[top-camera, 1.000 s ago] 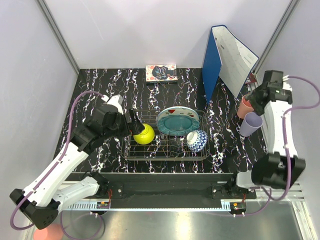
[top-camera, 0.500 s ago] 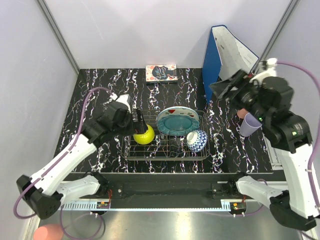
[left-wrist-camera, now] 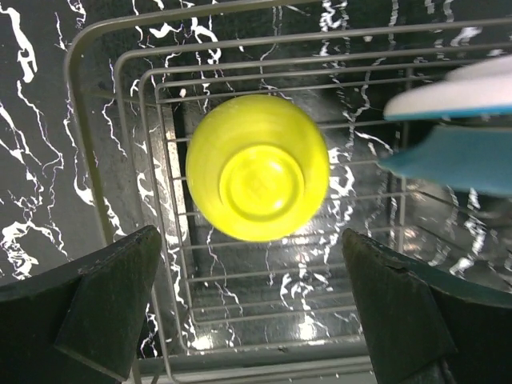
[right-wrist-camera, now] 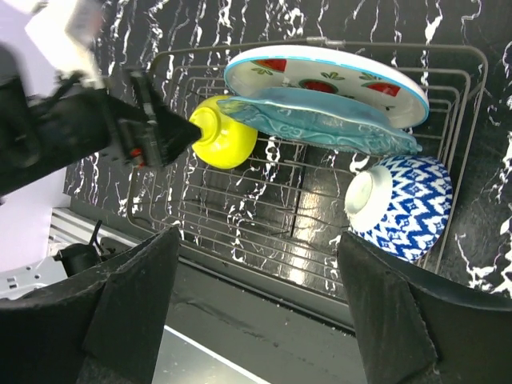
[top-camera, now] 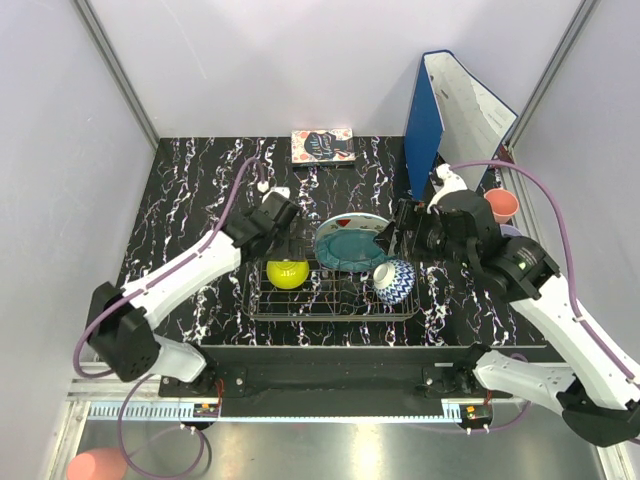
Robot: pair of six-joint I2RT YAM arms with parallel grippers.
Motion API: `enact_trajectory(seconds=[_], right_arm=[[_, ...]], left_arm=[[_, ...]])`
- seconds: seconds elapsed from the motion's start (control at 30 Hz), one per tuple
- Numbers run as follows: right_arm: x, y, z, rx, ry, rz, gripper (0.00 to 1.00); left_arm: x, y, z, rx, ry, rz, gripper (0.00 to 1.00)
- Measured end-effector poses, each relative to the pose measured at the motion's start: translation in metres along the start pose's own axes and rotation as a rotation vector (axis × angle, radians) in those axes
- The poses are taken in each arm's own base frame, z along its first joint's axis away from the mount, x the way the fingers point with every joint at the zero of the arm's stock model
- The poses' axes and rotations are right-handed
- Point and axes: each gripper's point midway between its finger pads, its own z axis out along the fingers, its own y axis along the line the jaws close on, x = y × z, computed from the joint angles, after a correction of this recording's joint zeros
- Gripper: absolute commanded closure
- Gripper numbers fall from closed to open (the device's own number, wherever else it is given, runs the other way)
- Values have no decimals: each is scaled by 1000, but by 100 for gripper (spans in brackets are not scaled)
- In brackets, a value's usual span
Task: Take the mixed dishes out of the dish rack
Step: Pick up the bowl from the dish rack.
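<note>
The dish rack [top-camera: 330, 312] [left-wrist-camera: 120, 120] [right-wrist-camera: 474, 88] holds the yellow-green bowl [top-camera: 287, 272] [left-wrist-camera: 258, 166] [right-wrist-camera: 228, 138], base up. It also holds the teal scalloped plate [top-camera: 352, 250] [right-wrist-camera: 320, 120] [left-wrist-camera: 456, 156], the watermelon plate [top-camera: 355, 219] [right-wrist-camera: 320, 76] and the blue-white bowl [top-camera: 395, 282] [right-wrist-camera: 404, 206]. My left gripper [top-camera: 285, 245] [left-wrist-camera: 251, 256] hangs open just above the yellow-green bowl, not touching it. My right gripper [top-camera: 392, 236] [right-wrist-camera: 258, 240] is open over the rack's right half, holding nothing. The pink cup [top-camera: 500, 205] stands on the table at the right. My right arm all but hides the lilac cup.
A blue binder [top-camera: 425, 120] stands open at the back right. A patterned book [top-camera: 322, 147] lies at the back centre. Grey walls close in both sides of the black marbled table [top-camera: 190, 180].
My right arm swung left from the cups to above the rack, and its jaws opened wider. My left gripper came down until it hung just above the yellow-green bowl.
</note>
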Motion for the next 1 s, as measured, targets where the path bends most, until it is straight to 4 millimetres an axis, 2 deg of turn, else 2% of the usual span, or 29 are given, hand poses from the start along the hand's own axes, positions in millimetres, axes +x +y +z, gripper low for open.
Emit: enact_trajectory(seconds=[0.27, 0.5, 0.7, 0.83, 0.97, 1.0], right_arm=[[-7, 5, -7, -42, -42, -40, 12], [-10, 8, 0, -43, -35, -77, 11], [-8, 11, 4, -54, -16, -95, 11], [-8, 11, 4, -55, -16, -100, 11], [-8, 11, 4, -55, -16, -100, 11], [-8, 11, 4, -55, -16, -99, 12]], left_arm=[[9, -10, 35, -21, 62, 17, 1], [11, -19, 52, -2, 64, 2, 1], [23, -17, 69, -11, 91, -20, 2], [18, -17, 73, -2, 72, -37, 11], [8, -20, 73, 17, 32, -52, 30], [7, -20, 73, 20, 26, -57, 37]])
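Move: The yellow bowl stands foot up in the rack, about 2 cm ahead of the open left hand, 1 cm to its right and 8 cm below. The teal plate is some 16 cm right of that bowl and 4 cm farther out, the blue patterned bowl about 26 cm right of it and roughly level with it. From the right hand, the yellow bowl lies about 23 cm left, 6 cm ahead and 24 cm down. The left hand sinks about 6 cm, forward and right some 3 cm each, and starts closing astride the yellow bowl. ##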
